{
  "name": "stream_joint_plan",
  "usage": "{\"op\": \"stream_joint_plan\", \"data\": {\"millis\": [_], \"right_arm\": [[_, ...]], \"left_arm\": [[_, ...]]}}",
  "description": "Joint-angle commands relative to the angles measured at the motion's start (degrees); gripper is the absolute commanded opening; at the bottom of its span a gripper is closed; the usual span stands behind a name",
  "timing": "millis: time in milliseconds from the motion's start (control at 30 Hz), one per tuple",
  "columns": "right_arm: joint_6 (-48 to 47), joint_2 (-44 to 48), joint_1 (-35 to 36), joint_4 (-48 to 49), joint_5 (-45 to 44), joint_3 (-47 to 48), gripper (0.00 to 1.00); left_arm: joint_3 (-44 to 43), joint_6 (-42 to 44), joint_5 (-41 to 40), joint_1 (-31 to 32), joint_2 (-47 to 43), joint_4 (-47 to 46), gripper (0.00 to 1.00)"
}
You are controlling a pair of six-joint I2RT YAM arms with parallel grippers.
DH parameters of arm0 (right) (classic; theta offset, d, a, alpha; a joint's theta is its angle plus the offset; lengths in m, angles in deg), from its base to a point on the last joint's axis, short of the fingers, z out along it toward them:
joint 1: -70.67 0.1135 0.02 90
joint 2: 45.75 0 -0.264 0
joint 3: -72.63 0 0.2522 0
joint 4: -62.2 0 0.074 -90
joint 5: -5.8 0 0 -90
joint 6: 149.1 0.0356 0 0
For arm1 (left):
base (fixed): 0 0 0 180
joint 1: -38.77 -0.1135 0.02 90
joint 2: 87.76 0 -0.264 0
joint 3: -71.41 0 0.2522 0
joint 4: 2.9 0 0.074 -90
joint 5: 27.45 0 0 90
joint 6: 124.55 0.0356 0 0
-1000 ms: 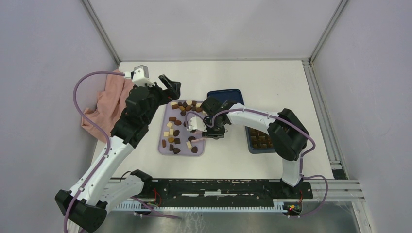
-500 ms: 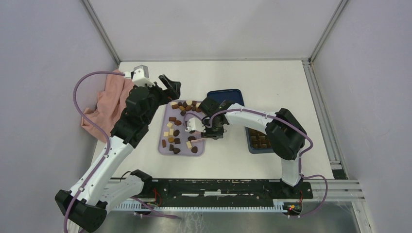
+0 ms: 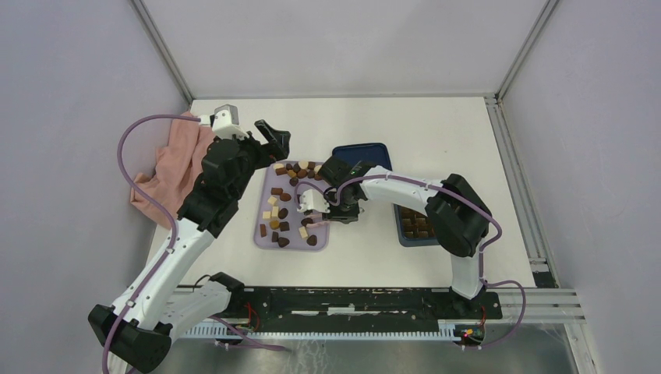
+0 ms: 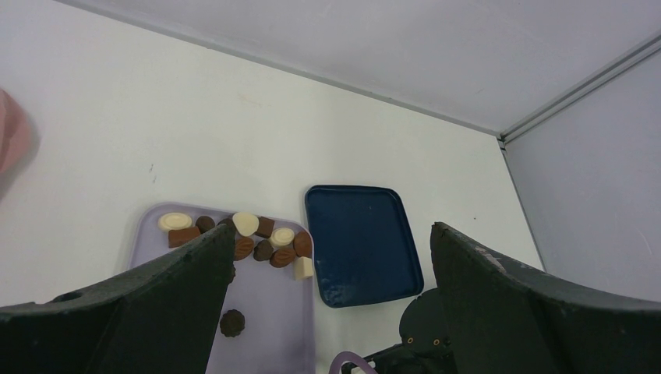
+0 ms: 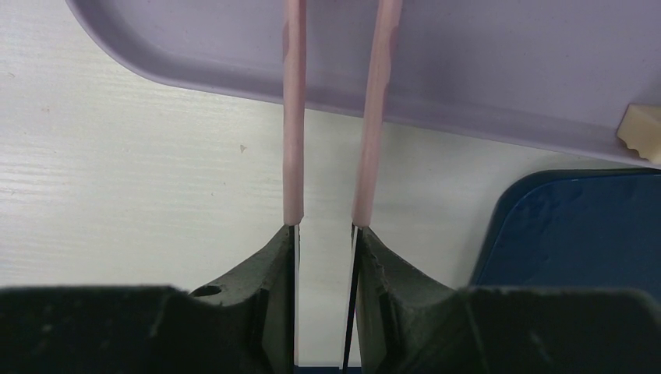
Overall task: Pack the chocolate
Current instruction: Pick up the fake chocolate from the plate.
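Note:
Several pieces of chocolate (image 3: 284,210), dark, mid brown and cream, lie scattered on the flat lilac tray (image 3: 263,236); a cluster of them (image 4: 261,238) sits at its far end. My left gripper (image 3: 273,137) hangs wide open above that far end, holding nothing (image 4: 331,257). At the tray's right edge, my right gripper (image 3: 327,210) points across the rim (image 5: 327,226). Two thin pink rods (image 5: 294,117) run forward from its fingers with a narrow gap. Their tips run out of the frame. A cream piece (image 5: 643,128) lies at the right.
A dark blue lid (image 3: 366,153) lies flat behind the right wrist (image 4: 362,241). The dark blue box with brown compartments (image 3: 417,224) sits right of it, partly under the right arm. A pink cloth (image 3: 175,167) is bunched at the table's left edge.
My right gripper has stayed in place, and its fingers have drawn slightly closer together. The left arm has stayed still.

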Motion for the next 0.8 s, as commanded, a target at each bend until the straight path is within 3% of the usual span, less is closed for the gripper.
{"op": "stream_joint_plan", "data": {"millis": [0,433,767], "right_arm": [[0.84,0.37,0.30,0.23,-0.10,2.64,0.28],[1.87,5.06,-1.47,2.32,1.70,1.51,0.20],[3.56,10.86,-6.87,2.30,9.60,2.17,0.19]], "left_arm": [[0.35,0.69,-0.87,-0.18,-1.07,-1.00,1.00],[0.44,0.34,-0.88,-0.17,-1.72,-0.61,1.00],[0.13,0.09,-0.39,-0.23,-1.51,-1.19,1.00]]}}
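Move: Level with the right hand, about 8 cm to its left and 6 cm below, lies the fake chocolate at the tips of the pink tongs that this hand already grips. A cream block sits 2 cm nearer the base than that chocolate and 1 cm farther left; a brown piece is 4 cm back of it and 1 cm right; a dark piece lies 6 cm ahead of it and 2 cm left. From the left hand the chocolate is some 7 cm back, 5 cm right and 35 cm below. Keeping its squeeze on the pink tongs, with grip effort rising but the fingers hardly closing further, the right hand at first barely stirs, then rises faster and faster by about 5 cm, drifting some 2 cm forward. The wrist rolls roughly 10 degrees so the tong tips tilt up, carrying the pinched chocolate up off the plate. ##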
